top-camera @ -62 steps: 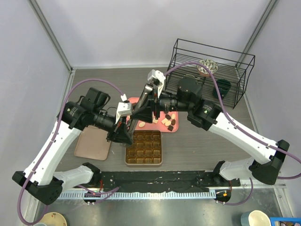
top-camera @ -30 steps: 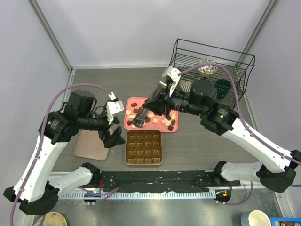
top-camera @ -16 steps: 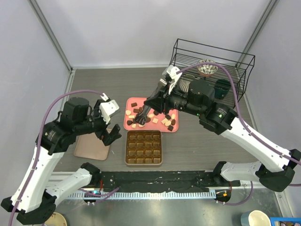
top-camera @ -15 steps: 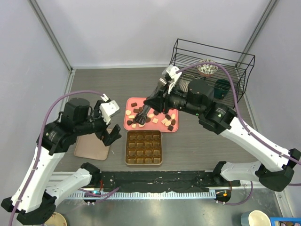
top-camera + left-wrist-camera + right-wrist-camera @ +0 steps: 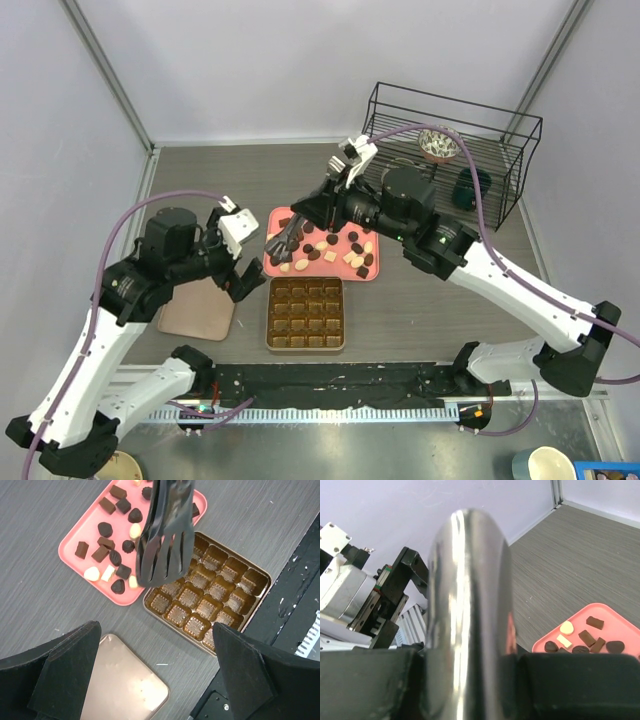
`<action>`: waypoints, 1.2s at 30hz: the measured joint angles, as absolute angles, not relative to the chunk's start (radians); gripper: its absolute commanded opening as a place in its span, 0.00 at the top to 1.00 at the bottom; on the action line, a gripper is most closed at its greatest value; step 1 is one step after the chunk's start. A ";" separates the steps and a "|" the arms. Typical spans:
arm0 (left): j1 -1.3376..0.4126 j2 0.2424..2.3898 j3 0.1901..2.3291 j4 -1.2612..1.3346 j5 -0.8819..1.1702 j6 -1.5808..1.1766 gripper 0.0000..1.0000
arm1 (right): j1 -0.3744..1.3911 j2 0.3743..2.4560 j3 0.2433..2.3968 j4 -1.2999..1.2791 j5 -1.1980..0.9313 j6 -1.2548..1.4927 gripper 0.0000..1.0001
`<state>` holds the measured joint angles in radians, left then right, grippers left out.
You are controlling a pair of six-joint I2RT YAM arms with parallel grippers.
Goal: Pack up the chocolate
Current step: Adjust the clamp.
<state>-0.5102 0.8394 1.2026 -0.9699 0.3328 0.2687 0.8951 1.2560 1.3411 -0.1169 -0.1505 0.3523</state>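
Note:
The chocolate [image 5: 330,240] lies loose on a flat pink tray [image 5: 372,272], as dark, mid-brown and cream pieces [image 5: 105,528]. In front of the tray sits the gold-brown gridded box [image 5: 306,313], and every cell that shows is empty [image 5: 210,595]. My right gripper [image 5: 335,205] is shut on the metal handle [image 5: 470,605] of black-tipped tongs [image 5: 167,535]. The tong tips hang over the tray's near left part, and no candy shows between them. My left gripper [image 5: 156,630] stands open above the table, left of the box, holding nothing.
A flat metallic lid [image 5: 198,308] lies left of the box, under the left arm. A black wire rack [image 5: 450,150] with a bowl and a dark cup stands at the back right. The black base strip [image 5: 330,385] runs along the near edge.
The right arm has swung the tongs a little left and back over the tray. The left arm has drawn back from the box's left edge, its gripper now open.

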 measured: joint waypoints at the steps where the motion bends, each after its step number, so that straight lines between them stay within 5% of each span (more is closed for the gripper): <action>1: -0.510 0.847 1.203 -0.960 0.342 0.269 0.00 | 0.896 1.264 1.340 -0.107 -0.146 0.366 0.99; 18: -0.510 0.953 1.204 -0.904 0.359 0.299 0.00 | 0.902 1.300 1.296 0.008 -0.134 0.561 0.99; 21: -0.510 0.955 1.204 -0.900 0.359 0.304 0.07 | 0.902 1.308 1.289 0.009 -0.141 0.579 0.99; 27: -0.510 0.955 1.204 -0.898 0.369 0.326 0.36 | 0.902 1.318 1.279 0.011 -0.152 0.598 0.99; 36: -0.510 0.955 1.204 -0.900 0.404 0.342 0.45 | 0.902 1.318 1.274 0.031 -0.160 0.611 0.98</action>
<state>-0.5102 0.9546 1.2037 -0.9005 0.4038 0.3424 0.9024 1.3178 1.2739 0.0307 -0.1596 0.6113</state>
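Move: The clamp, still held by the right hand, has its slotted head roughly 3 cm ahead of the left hand's open fingers, 5 cm to their right and 4 cm above. From the right hand that head lies about 3 cm back, 5 cm left and 7 cm below. Far under the left hand, some 27 cm down, are the chocolate box, 9 cm right and 1 cm back, and the pink tray, 14 cm ahead and 14 cm right. The left fingers come up against the clamp's head: the hand first eases about 3 cm forward and right, sinking slightly, then closes from wide open to around 60 percent around the head, seeming to touch both sides. Meanwhile the right hand keeps its grip, carries the clamp some 3 cm left and 2 cm down and rolls about 15 degrees around its fingers' line, swinging the head back and left into the left hand's gap. ##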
